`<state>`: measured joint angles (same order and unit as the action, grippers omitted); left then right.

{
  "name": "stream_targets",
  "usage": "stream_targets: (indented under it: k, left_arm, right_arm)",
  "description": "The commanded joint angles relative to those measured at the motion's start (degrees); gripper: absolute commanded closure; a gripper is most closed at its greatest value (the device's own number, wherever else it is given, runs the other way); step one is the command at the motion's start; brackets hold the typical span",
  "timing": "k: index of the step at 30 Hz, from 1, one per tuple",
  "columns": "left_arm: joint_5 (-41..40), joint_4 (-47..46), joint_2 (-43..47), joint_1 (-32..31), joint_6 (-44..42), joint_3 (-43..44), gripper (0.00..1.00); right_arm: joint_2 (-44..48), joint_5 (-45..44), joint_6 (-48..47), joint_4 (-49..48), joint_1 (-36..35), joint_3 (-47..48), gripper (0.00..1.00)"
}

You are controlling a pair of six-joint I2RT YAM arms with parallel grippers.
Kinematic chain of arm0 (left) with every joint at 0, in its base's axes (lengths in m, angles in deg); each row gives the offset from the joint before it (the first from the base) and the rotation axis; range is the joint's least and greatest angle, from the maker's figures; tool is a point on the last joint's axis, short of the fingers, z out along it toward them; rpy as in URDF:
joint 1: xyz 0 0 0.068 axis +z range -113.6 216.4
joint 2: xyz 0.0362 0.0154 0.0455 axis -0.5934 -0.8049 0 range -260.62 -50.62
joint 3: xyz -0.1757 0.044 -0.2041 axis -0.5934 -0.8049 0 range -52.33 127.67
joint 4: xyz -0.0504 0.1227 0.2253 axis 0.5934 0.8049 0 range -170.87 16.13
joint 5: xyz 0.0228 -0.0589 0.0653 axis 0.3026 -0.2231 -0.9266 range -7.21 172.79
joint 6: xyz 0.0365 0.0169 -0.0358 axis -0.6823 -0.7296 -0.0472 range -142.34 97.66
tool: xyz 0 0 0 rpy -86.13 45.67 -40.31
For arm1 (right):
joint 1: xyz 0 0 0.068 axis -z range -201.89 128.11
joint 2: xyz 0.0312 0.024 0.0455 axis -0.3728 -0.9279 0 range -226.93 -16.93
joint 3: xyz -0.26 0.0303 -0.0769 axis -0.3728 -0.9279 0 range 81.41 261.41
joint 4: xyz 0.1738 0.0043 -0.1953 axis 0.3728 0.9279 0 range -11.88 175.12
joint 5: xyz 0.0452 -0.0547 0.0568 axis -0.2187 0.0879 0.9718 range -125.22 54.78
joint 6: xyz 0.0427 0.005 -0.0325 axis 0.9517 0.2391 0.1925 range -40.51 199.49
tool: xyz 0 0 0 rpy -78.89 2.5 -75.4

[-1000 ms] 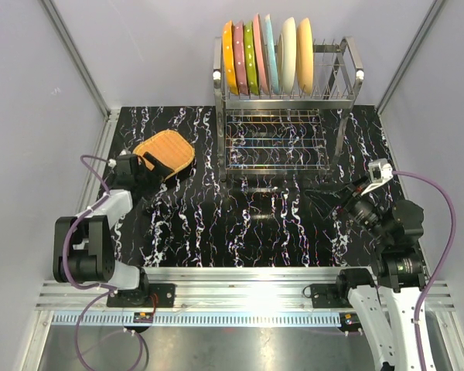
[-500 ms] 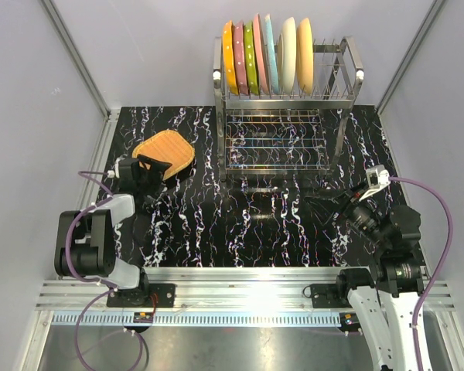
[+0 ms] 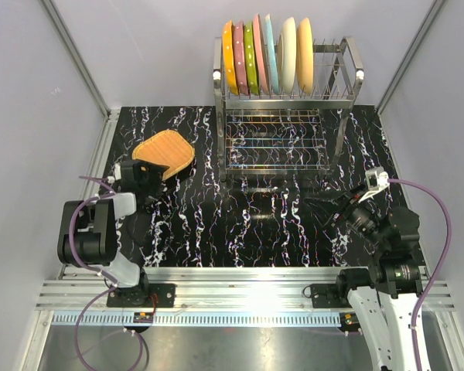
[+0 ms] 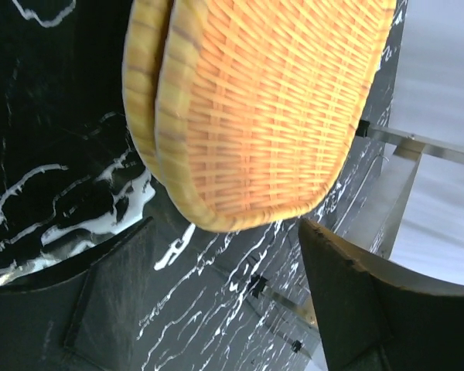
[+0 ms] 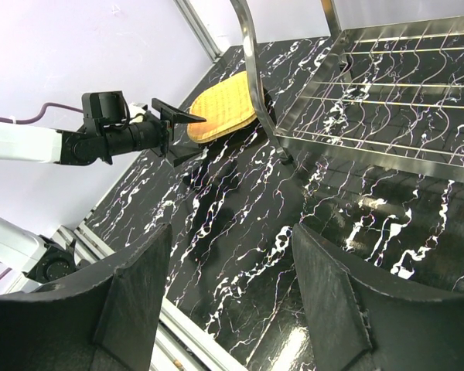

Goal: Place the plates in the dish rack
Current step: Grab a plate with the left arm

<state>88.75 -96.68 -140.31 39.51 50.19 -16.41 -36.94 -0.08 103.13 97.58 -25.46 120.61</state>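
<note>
Several plates (image 3: 267, 58) in orange, pink, green, blue and cream stand upright on the upper tier of the steel dish rack (image 3: 217, 100) at the back. Two tan woven plates (image 3: 166, 151) lie stacked flat on the table at the left and fill the top of the left wrist view (image 4: 255, 116). My left gripper (image 3: 149, 170) is open at their near rim, and the plate edge sits just ahead of its fingertips (image 4: 348, 278) with nothing between them. My right gripper (image 3: 322, 206) is open and empty above the table, in front of the rack.
The rack's lower tier (image 5: 371, 100) is bare wire. In the right wrist view, the tan plates (image 5: 220, 108) lie beside the rack's left post, with the left gripper (image 5: 182, 130) against them. Metal rails (image 3: 240, 297) run along the near table edge, and grey walls enclose the sides.
My left gripper has drawn back slightly toward the near left of the tan plates, and its jaws have narrowed a little. The right gripper has sunk slightly toward the near edge.
</note>
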Motion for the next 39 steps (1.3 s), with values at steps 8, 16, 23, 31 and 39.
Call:
stream_targets:
  k: [8, 16, 23, 31, 39]
  left_arm:
    - [2.74, -8.0, -3.91, 4.27, -0.55, -2.08, 0.4]
    - [3.97, -6.52, -2.25, 5.41, -3.62, -2.87, 0.45]
    - [7.23, -7.48, -3.74, 6.29, -5.03, -3.22, 0.6]
    - [8.29, -7.93, -0.23, 6.9, -6.17, -5.86, 0.81]
    - [8.98, -4.67, 3.73, 7.52, -7.67, -4.9, 0.96]
  right_arm:
    - [0.76, -0.33, 0.27, -1.8, 0.15, -0.53, 0.29]
    - [0.76, -0.68, 0.53, -1.71, 0.23, -0.53, 0.3]
    - [0.94, -0.95, 0.36, -1.27, 0.15, -0.79, 0.3]
    - [0.94, -1.21, 0.44, -1.45, 0.15, -0.79, 0.3]
    - [0.94, -1.3, 0.53, -1.27, 0.15, -0.79, 0.32]
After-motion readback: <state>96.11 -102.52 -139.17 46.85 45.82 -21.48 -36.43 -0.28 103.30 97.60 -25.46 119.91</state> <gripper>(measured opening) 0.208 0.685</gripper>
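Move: The woven plate on top lies with its middle about 9 cm ahead of the left hand, some 2 cm to its left and 3 cm below; its near rim is just beyond the open fingertips. A second woven plate lies right beneath it, 2 cm lower. The foot of the dish rack's near left leg is level with this hand, about 20 cm to its right. From the right hand the top plate lies some 30 cm ahead, 47 cm left and 27 cm down. The left hand slips about 2.5 cm to the left and sinks 2 cm to bring the upper woven plate's near rim between its fingers, while the wide-open gripper starts to shut. It then closes on that rim, stopping well short of fully shut, and with the rim pinched eases up about 1.5 cm and draws back 1 cm. ##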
